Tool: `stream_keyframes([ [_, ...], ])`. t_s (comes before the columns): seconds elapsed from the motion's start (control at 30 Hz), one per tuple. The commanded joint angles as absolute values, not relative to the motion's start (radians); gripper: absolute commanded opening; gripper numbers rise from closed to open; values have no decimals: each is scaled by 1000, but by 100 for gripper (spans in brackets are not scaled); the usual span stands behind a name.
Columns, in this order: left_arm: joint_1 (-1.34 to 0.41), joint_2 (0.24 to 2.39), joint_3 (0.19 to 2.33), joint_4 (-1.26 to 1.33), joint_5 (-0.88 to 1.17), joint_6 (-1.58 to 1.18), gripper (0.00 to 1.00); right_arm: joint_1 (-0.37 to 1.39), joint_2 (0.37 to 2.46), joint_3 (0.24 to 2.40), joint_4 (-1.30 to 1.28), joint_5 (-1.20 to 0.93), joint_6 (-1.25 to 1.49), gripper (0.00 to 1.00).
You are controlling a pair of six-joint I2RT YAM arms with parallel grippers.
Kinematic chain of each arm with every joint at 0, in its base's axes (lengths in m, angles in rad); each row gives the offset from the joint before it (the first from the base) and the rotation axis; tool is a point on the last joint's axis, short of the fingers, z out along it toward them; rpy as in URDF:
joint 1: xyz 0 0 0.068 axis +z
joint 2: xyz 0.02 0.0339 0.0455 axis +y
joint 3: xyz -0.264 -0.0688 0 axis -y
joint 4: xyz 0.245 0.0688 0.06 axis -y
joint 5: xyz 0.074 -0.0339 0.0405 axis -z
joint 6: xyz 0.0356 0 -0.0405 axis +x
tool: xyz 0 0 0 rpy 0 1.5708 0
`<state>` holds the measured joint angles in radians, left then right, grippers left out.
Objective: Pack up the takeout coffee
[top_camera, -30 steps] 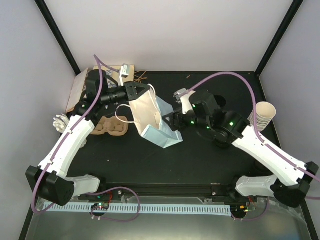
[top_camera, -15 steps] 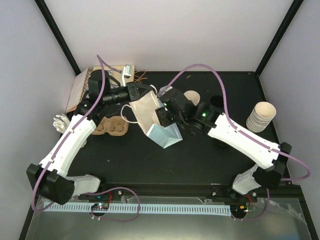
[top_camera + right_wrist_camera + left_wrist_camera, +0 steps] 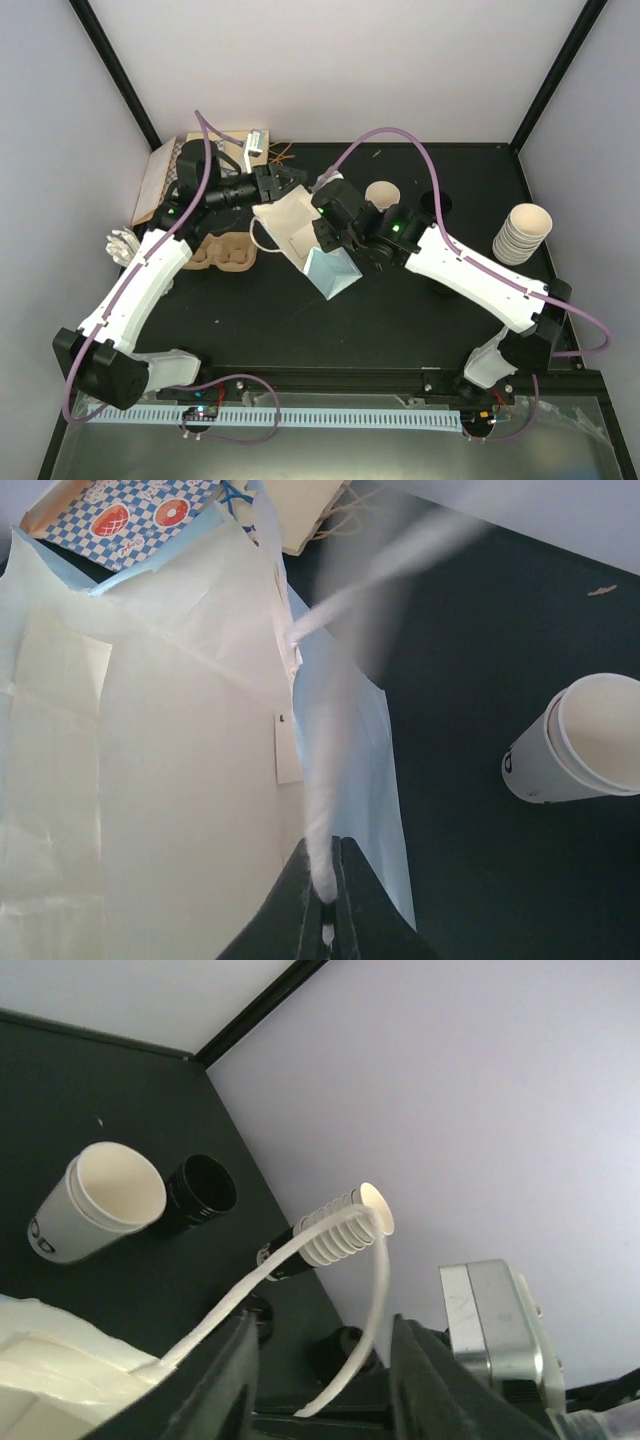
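Note:
The light blue paper bag (image 3: 328, 270) leans at the table's middle, its cream inside (image 3: 150, 780) facing up. My right gripper (image 3: 322, 215) (image 3: 325, 905) is shut on one white handle strip at the bag's mouth. At the bag's far left corner my left gripper (image 3: 280, 183) (image 3: 325, 1360) is open; the other handle loop (image 3: 375, 1290) hangs loose at the bag's left side. A white takeout coffee cup (image 3: 383, 193) (image 3: 100, 1200) (image 3: 580, 740) stands lidless behind the bag, and a black cup stands beside it.
The brown cardboard cup carrier (image 3: 222, 252) lies left of the bag under the left arm. A stack of paper cups (image 3: 522, 232) (image 3: 345, 1230) stands at the right. A flat box with a doughnut print (image 3: 160, 180) (image 3: 130, 510) leans in the back left corner.
My right arm swung left to the bag and shut on its handle. My left gripper opened, letting go of the same handle. The bag's mouth shifted a little left.

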<state>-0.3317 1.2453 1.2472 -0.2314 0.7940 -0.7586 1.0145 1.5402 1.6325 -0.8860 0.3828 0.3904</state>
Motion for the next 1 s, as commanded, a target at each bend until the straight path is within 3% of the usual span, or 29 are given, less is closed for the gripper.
stream_keyframes([
  [0.0,-337,1204,1290,-259,804,-712,52,1019,1528,1639,-867,395,430,1],
  [0.23,-326,1035,1264,-375,757,-622,98,1004,1512,1639,-870,374,461,1],
  [0.7,-298,775,1333,-963,335,-452,99,933,1470,1619,-864,285,487,2],
  [0.97,-298,675,1057,-835,515,-573,99,933,1446,1571,-825,277,488,3],
])
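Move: The left hand is still round the top of one white bag handle; the other, hanging handle is about 7 cm back, 6 to its left and 10 below. The bag's body lies roughly 6 cm back and 20 below, hardly off to the side; the brown cup carrier is level ahead, some 16 left and 36 below. From the right hand, which pinches the upper handle, the bag's middle is about 3 cm back, 2 left and 12 below, the two white cups some 12 ahead, 14 right and 24 below. Back and to its left, the left hand comes off the upper handle as its already parting fingers spread wide, travelling about 12 cm back and 10 left; it arcs up some 6 cm, then sinks again beside the bag, turning roughly 25 degrees counter-clockwise and rolling, fingertips now lower. The right hand keeps its pinch on that handle, easing only about 2 cm right with a slight roll. ##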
